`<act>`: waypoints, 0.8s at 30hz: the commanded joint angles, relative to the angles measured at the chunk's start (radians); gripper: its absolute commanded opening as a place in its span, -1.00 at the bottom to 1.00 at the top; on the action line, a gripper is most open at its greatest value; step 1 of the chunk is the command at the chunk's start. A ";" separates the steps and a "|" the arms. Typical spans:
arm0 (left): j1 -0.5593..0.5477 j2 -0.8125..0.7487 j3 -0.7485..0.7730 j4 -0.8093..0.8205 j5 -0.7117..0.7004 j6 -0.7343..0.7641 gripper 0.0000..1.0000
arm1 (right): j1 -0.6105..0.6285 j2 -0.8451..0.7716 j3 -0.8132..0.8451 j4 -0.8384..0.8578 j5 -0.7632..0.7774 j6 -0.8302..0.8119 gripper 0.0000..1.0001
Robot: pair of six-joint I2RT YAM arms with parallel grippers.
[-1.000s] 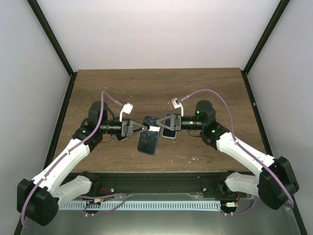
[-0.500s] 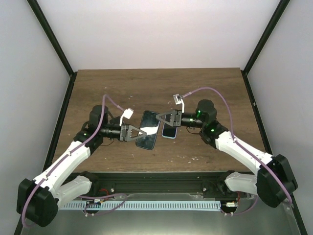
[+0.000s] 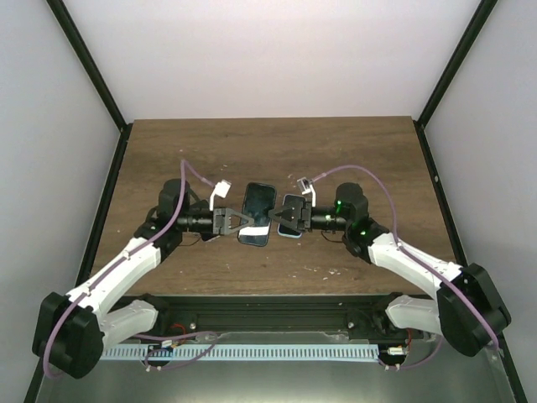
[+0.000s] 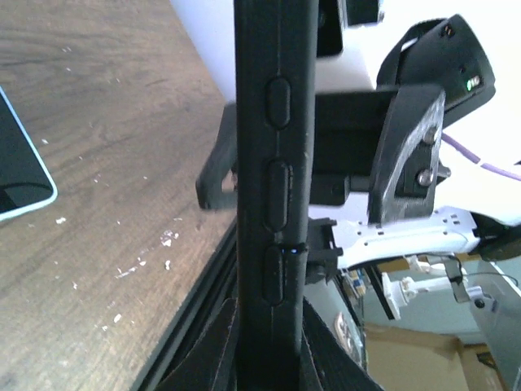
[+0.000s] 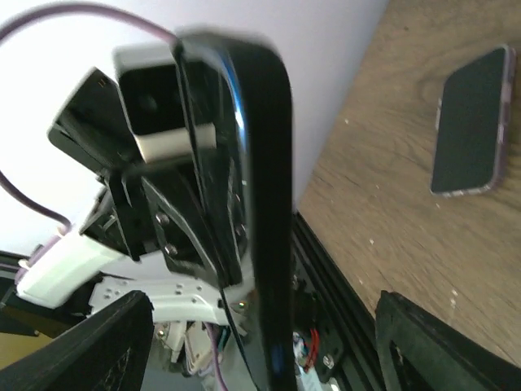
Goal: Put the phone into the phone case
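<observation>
My left gripper [image 3: 235,221] is shut on a black phone case [image 3: 258,210] and holds it above the wooden table [image 3: 369,159]. In the left wrist view the phone case [image 4: 275,163] stands edge-on, its moulded side buttons showing, with my left gripper [image 4: 269,326] clamped on its lower end. A phone [image 3: 294,229] with a pale blue rim lies flat on the table just right of the case, showing as well in the left wrist view as the phone [image 4: 16,175]. My right gripper [image 3: 281,218] is open above it. Between its spread fingers [image 5: 89,346] runs the edge of the case [image 5: 264,244], untouched.
The table's near edge carries a black rail [image 3: 268,304], close under both wrists. White specks [image 4: 163,240] dot the wood near that edge. Black frame posts [image 3: 92,75] and pale walls close in the sides and the back.
My left gripper has shut on the case. The right gripper has opened and now stands spread round the case's edge.
</observation>
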 commanded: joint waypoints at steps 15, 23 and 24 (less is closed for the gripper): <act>0.000 0.017 0.023 0.251 -0.131 -0.078 -1.00 | 0.090 0.097 -0.011 0.170 -0.105 0.098 0.43; 0.000 -0.001 0.026 0.160 -0.181 0.006 -1.00 | 0.093 0.077 -0.028 0.232 -0.082 0.147 -0.50; 0.000 -0.005 0.033 0.122 -0.198 0.041 -1.00 | 0.093 0.070 -0.032 0.231 -0.074 0.150 -0.60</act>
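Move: The left fingers already hold the phone in its dark case by its left edge, with its middle about 2 cm ahead of and 2 cm to the right of that hand. From the open right hand the cased phone's middle lies about 4 cm to the left and level with it. The blue-rimmed phone on the table is roughly 9 cm ahead of the right hand, 6 cm to its right and some 20 cm below. The right hand, already clear of the cased phone's right edge, draws back about 3 cm and sinks 2 cm, then works in some 2.5 cm to the left to the phone's near right corner, turning slightly counter-clockwise while its fingers close from wide to about a quarter open around that end. Meanwhile the left hand keeps its pinch on the left edge and carries the phone about 3.5 cm forward, rising nearly 2 cm late on and turning a little counter-clockwise, which brings the near end up to the right fingers. ##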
